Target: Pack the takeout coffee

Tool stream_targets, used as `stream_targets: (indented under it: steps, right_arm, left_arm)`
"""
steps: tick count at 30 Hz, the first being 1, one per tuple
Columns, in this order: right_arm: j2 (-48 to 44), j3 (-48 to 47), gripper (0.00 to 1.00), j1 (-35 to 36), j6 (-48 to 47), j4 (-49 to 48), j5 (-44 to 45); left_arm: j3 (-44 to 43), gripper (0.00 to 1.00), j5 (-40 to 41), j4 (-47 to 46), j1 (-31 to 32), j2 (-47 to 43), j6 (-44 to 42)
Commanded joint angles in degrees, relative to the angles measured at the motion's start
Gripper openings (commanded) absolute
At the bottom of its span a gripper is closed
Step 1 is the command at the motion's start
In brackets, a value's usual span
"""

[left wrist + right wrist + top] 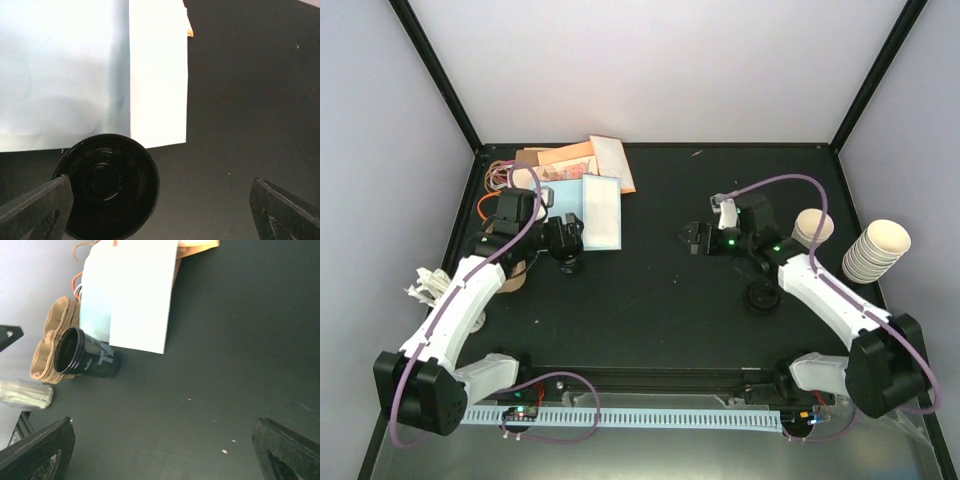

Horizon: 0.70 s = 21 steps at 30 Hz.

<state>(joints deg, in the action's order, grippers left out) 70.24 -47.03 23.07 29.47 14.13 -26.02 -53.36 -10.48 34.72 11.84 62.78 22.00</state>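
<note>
The takeout coffee [106,186] shows from straight above as an open black cup. It stands just off the corner of the white paper bag [100,70]. In the right wrist view the coffee [87,359] stands upright with a dark wall and pale lettering, next to the brown carrier [50,340]. My left gripper [160,197] hangs over it, open wide. The cup lies between the fingers, close against the left fingertip [47,202]. In the top view the left gripper [565,250] covers the cup. My right gripper [692,238] is open over bare mat at mid-table, and nothing lies between its fingers [164,435].
The bag [600,212] lies flat at back left, with brown paper [570,155] behind it. The carrier [513,272] sits under my left arm. A lidless cream cup [813,227] and a stack of cups [876,250] stand at right. A black disc [760,297] lies by my right arm.
</note>
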Motion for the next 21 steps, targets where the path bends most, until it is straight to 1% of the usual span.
stream_targets:
  steps: [1,5,8,11,15,17,19,21]
  right_arm:
    - [3.52,-1.57,1.0,3.33,2.4,-7.61,-0.47]
    - [6.31,-1.91,1.0,3.74,2.12,-9.02,-0.98]
    - [6.29,-1.91,1.0,3.74,0.59,-8.09,-0.73]
    - [4.67,-1.07,1.0,3.74,-1.21,-7.1,0.19]
    - [3.35,-0.54,1.0,3.71,-2.58,-6.06,0.63]
    - [2.9,-0.12,1.0,3.75,-2.58,-6.19,0.29]
    - [2.39,0.64,1.0,3.71,-2.22,-6.91,-0.12]
    - [1.94,1.24,1.0,3.65,-1.84,-7.48,-0.47]
  left_arm:
    - [-4.64,0.99,2.66,1.77,0.38,4.04,-2.5]
    - [-7.83,0.99,2.94,-1.44,0.38,9.84,-3.63]
    - [-12.12,0.95,3.08,-3.17,0.17,17.3,-4.42]
    - [-19.06,0.91,1.85,-0.96,-0.2,25.61,-5.44]
    - [-28.85,0.83,0.09,4.29,-0.83,36.54,-5.15]
    - [-30.89,0.79,-1.7,4.35,-0.93,39.89,-5.84]
    - [-31.71,0.75,-1.53,3.87,-0.97,41.82,-5.96]
    - [-31.7,0.74,-1.54,3.23,-1.42,42.81,-6.04]
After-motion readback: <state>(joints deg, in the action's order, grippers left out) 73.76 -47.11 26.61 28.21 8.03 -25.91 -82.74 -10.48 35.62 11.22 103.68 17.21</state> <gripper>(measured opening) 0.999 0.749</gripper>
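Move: From the left hand the light-blue paper bag's middle lies about 16 cm ahead, 2 cm to its left and some 19 cm below. The black cup stands beneath this hand, 1 cm ahead and 3 cm left; the brown cup carrier is about 3 cm ahead and 17 cm left, and the kraft bags 29 cm ahead and 2 cm left. The bag is roughly 15 cm ahead of the right hand and 30 cm to its left. Forward and increasingly downward, the left hand leaves its place above the black cup and travels about 14 cm out over the light-blue bag, sinking some 6 cm, its fingers tipping about 10 degrees farther down and closing by roughly a quarter, still clear of the paper. The right hand eases 3 cm left towards the bag, dips slightly and comes back up, wide open and empty. ##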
